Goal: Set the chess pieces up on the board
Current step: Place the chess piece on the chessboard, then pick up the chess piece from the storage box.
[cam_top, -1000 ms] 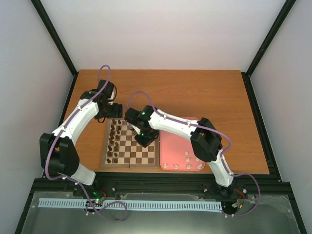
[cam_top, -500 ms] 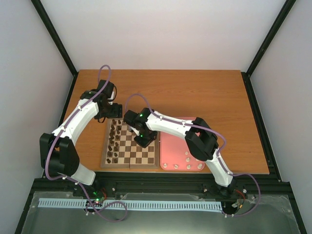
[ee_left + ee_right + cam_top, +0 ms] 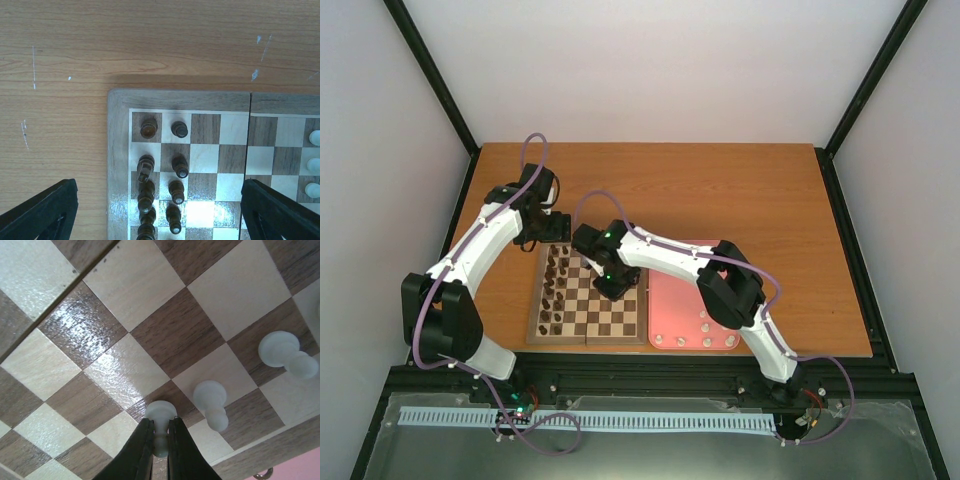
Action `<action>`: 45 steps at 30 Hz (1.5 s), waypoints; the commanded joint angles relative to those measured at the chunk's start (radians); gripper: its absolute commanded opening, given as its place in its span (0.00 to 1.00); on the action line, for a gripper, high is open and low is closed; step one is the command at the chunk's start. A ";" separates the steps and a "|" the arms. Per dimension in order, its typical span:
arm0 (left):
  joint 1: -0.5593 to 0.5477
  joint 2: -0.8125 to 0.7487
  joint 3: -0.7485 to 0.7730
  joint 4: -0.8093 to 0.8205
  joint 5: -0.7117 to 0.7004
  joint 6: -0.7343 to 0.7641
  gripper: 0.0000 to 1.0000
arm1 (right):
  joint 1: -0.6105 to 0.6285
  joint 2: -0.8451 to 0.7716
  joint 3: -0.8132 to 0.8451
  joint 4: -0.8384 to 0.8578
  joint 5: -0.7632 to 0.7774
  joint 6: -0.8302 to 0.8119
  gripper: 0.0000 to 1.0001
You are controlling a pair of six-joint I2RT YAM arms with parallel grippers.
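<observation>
My right gripper (image 3: 160, 440) is shut on the stem of a cream-white pawn (image 3: 161, 415). The pawn's base is at or just above a dark square near the board's (image 3: 585, 339) right side. Two more white pawns (image 3: 212, 400) (image 3: 282, 352) stand on the squares beside it, along the same file. In the top view the right gripper (image 3: 617, 288) is low over the board's right half. My left gripper (image 3: 160, 220) hangs open above the board's far left corner with nothing between its fingers (image 3: 45, 215). Below it stand dark brown pieces (image 3: 175, 165) in two files.
A pink tray (image 3: 692, 290) lies right of the board, with several white pieces (image 3: 705, 325) along its near end. Three white pieces (image 3: 314, 165) show at the right edge of the left wrist view. The right arm stretches across the tray.
The right arm has shifted a little to the left over the board, still holding the white pawn. The left arm has not moved.
</observation>
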 commanded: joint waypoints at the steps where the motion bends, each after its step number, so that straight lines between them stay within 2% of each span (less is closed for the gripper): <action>1: 0.007 -0.006 0.017 0.014 -0.005 0.007 1.00 | -0.001 0.025 0.025 -0.020 0.009 -0.013 0.03; 14: 0.007 -0.011 0.012 0.015 -0.006 0.008 1.00 | -0.003 0.000 0.013 -0.039 0.007 -0.014 0.10; 19: 0.007 -0.009 0.014 0.015 -0.007 0.008 1.00 | -0.003 -0.027 0.005 -0.026 0.003 -0.013 0.21; 22: 0.007 -0.012 0.014 0.014 -0.008 0.008 1.00 | -0.003 -0.044 0.003 -0.025 0.009 -0.006 0.23; 30: 0.006 -0.020 0.012 0.008 -0.014 0.007 1.00 | -0.008 -0.218 -0.030 -0.080 0.058 0.043 0.34; 33: 0.006 -0.023 0.011 0.008 -0.013 0.007 1.00 | -0.055 -0.322 -0.119 -0.077 0.019 0.070 0.38; 37: 0.007 -0.023 0.006 0.014 -0.007 0.008 1.00 | -0.170 -0.449 -0.329 -0.040 -0.040 0.088 0.39; 45: 0.007 -0.017 0.008 0.014 0.001 0.006 1.00 | -0.329 -0.503 -0.647 0.061 -0.068 0.066 0.37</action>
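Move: Just below the right hand, some 4 cm down, is the dark square for the white piece still in its fingers. A neighbouring white piece stands about 3 cm straight ahead, another some 5 cm straight ahead. The pink tray's middle is about 17 cm to the right, roughly level fore and aft and 4 cm lower. From the idle left hand, that square lies about 14 cm right, 10 cm back and 12 cm below. Settling the white piece barely half a centimetre lower onto its square, the right hand stays there while its fingers open to about a third and let go. It then climbs some 9 cm clear, swings right over the board's edge while turning about 20 degrees clockwise, and sinks again over the pink tray, about 17 cm to the right, fingers still parted. ##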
